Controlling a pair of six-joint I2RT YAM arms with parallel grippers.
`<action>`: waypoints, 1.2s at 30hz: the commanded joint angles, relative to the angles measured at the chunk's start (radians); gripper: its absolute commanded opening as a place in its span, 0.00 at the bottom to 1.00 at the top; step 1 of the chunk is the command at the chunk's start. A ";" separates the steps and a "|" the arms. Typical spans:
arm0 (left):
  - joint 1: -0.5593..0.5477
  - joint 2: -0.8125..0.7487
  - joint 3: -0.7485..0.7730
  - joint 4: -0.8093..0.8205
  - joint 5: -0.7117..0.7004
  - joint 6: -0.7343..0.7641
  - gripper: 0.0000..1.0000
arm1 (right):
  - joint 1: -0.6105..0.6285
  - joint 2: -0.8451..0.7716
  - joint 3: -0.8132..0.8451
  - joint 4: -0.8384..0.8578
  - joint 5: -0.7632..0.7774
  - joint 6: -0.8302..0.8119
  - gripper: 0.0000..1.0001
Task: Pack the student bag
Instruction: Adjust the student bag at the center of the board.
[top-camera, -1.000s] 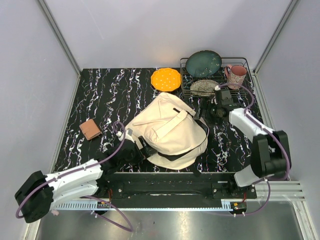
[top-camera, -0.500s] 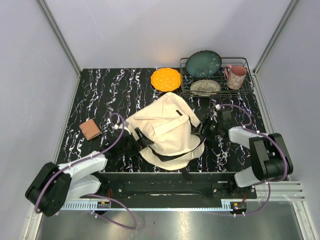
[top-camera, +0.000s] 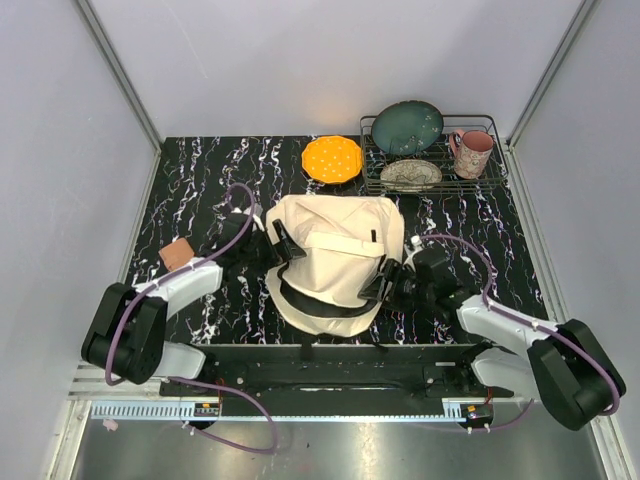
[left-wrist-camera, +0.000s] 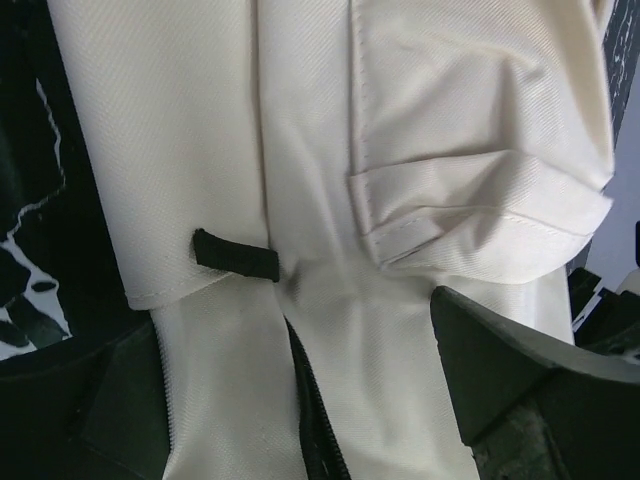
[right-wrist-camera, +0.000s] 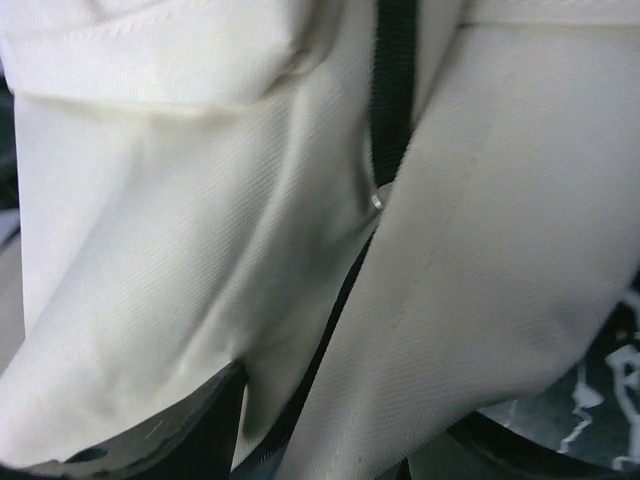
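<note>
The student bag (top-camera: 335, 255), cream fabric with black straps, lies flat mid-table, its front pocket up. My left gripper (top-camera: 277, 240) sits at the bag's left side. In the left wrist view my left gripper (left-wrist-camera: 315, 400) stands open, its fingers (left-wrist-camera: 510, 370) wide apart over cream fabric and a black zipper line (left-wrist-camera: 310, 410). My right gripper (top-camera: 392, 285) is at the bag's right edge. The right wrist view shows my right gripper (right-wrist-camera: 340, 440) closed in on a fold of the bag (right-wrist-camera: 200, 250), with one finger (right-wrist-camera: 160, 430) pressing into the cloth.
A brown wallet-like block (top-camera: 176, 252) lies left of the bag, partly behind my left arm. At the back are an orange plate (top-camera: 332, 158) and a wire rack (top-camera: 492, 125) holding a teal plate (top-camera: 408, 125), a patterned bowl (top-camera: 410, 174) and a pink mug (top-camera: 472, 150).
The bag has turned upright in view. My left arm moved away from me. My right arm drew back toward me and its jaws narrowed on the bag.
</note>
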 joint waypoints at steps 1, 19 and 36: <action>0.011 0.029 0.108 -0.043 0.120 0.121 0.99 | 0.120 -0.013 0.060 0.057 0.053 0.084 0.68; 0.026 -0.236 0.237 -0.515 -0.300 0.276 0.99 | 0.231 -0.297 0.249 -0.454 0.487 -0.016 0.93; 0.026 -0.629 -0.157 -0.399 -0.001 0.022 0.99 | -0.180 0.043 0.441 -0.419 0.415 -0.218 1.00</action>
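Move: The student bag's middle lies roughly 11 cm to the left hand's right and 4 cm back, a few centimetres lower; from the right hand it is about 11 cm left and 5 cm ahead, slightly below. The orange plate stands some 22 cm ahead and 11 cm right of the left hand. The wire rack is about 30 cm ahead and 12 cm right of the right hand. Right hand shifts 5 cm left, opens, lifts, swings right-forward off the bag; left hand rises leftward, then back. ##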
